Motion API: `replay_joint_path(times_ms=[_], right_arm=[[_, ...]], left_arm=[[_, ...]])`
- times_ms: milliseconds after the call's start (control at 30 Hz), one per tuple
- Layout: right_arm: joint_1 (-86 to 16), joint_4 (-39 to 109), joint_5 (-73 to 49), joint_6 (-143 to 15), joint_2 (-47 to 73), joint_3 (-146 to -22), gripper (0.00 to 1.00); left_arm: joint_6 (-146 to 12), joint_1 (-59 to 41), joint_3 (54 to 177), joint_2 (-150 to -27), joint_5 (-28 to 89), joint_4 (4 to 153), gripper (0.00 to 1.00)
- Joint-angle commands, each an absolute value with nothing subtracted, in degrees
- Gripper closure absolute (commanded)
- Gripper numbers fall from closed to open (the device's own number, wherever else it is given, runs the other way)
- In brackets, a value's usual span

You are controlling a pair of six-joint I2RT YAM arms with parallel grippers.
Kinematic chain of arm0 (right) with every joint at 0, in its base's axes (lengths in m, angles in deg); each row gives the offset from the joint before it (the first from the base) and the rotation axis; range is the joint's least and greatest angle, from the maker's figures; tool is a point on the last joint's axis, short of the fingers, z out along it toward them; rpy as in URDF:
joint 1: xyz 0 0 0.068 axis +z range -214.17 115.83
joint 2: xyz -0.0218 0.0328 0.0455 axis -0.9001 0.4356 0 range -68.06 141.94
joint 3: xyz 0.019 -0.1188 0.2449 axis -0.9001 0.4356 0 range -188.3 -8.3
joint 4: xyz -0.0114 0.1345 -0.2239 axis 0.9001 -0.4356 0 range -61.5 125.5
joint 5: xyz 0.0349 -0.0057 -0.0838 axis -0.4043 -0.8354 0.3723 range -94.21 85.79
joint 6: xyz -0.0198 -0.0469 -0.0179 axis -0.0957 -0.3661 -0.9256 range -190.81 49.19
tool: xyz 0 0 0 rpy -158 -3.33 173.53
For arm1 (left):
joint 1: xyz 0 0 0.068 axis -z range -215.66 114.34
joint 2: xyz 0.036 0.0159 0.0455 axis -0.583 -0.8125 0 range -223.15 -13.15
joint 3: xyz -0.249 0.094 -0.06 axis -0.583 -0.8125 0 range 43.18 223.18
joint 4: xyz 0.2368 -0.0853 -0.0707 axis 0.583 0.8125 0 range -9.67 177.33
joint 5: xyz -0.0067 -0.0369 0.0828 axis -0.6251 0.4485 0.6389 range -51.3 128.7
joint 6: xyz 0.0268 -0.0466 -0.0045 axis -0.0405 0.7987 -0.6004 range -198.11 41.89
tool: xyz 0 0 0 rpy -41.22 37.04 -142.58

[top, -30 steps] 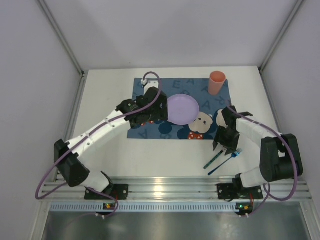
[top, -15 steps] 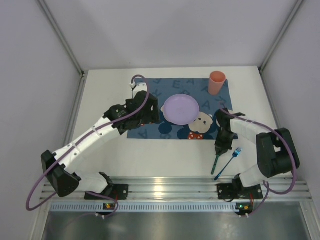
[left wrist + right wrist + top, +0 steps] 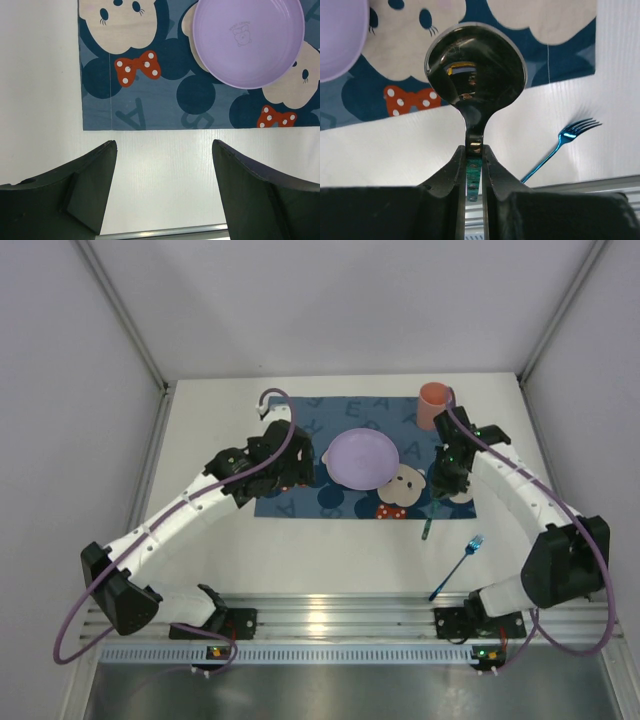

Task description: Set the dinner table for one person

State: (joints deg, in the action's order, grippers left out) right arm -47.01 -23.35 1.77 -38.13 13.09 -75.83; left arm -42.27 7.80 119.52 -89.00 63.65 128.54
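On the white dinner table (image 3: 330, 555) lies a blue cartoon-mouse placemat (image 3: 300, 498) with a lilac plate (image 3: 364, 458) on it and an orange cup (image 3: 434, 405) at its far right corner. My right gripper (image 3: 447, 478) hovers over the mat's right edge, shut on a spoon (image 3: 475, 75) with a dark shiny bowl and green handle; the handle (image 3: 427, 525) hangs toward the near side. A blue fork (image 3: 458, 563) lies on the table nearer the rail. My left gripper (image 3: 300, 475) stands open and empty, left of the plate (image 3: 248, 42).
The ribbed aluminium rail (image 3: 330, 615) runs along the table's near edge, with both arm bases bolted to it. White walls enclose the table on the left, right and far sides. The fork (image 3: 560, 145) lies just right of the held spoon's handle.
My right gripper shut on the spoon beside the fork, lifted it and carried it toward the mat's right edge. The left gripper drew back to the left, away from the plate.
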Motion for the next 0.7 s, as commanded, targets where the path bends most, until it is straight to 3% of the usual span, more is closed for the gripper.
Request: replay_joint_path(times_ms=[0, 233, 667], right_arm=[[-46.24, -26.29, 7.81, -44.52, 19.55, -83.78, 1.0], [-46.59, -29.28, 13.99, -51.04, 37.38, -103.28, 1.0], [-46.69, -30.33, 13.99, -53.23, 53.49, -115.7, 1.0]], left_arm=[[-43.3, 7.14, 120.0, -87.06, 63.93, 128.06, 0.18], [-43.83, 5.74, 118.07, -85.92, 63.93, 128.06, 0.18], [-46.11, -1.38, 113.94, -84.77, 60.06, 124.81, 0.18]])
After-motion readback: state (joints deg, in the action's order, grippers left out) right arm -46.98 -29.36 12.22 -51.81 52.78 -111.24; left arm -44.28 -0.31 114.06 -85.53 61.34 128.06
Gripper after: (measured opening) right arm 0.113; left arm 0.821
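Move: The right hand holds the spoon about 12 cm above the table. The bare strip of placemat just right of the plate, where the spoon is going, lies some 14 cm straight ahead of it and 12 cm below. The plate's middle is about 18 cm left of that strip and level with it; the cup stands roughly 12 cm beyond it. The fork lies 14 cm behind the hand, 3 cm to its right. From the left hand the strip is about 12 cm ahead, 26 cm right and 22 cm below. Still pinching the spoon by its handle near the bowl, the right hand sweeps it forward about 13 cm over the placemat to beside the plate. It stays nearly level at first, then sinks as the forward travel slows, ending some 5 cm lower, while the wrist turns about 10 degrees counter-clockwise and rolls some 15 degrees, left side down. The open left hand draws left about 5 cm, away from the plate, dipping slightly. ##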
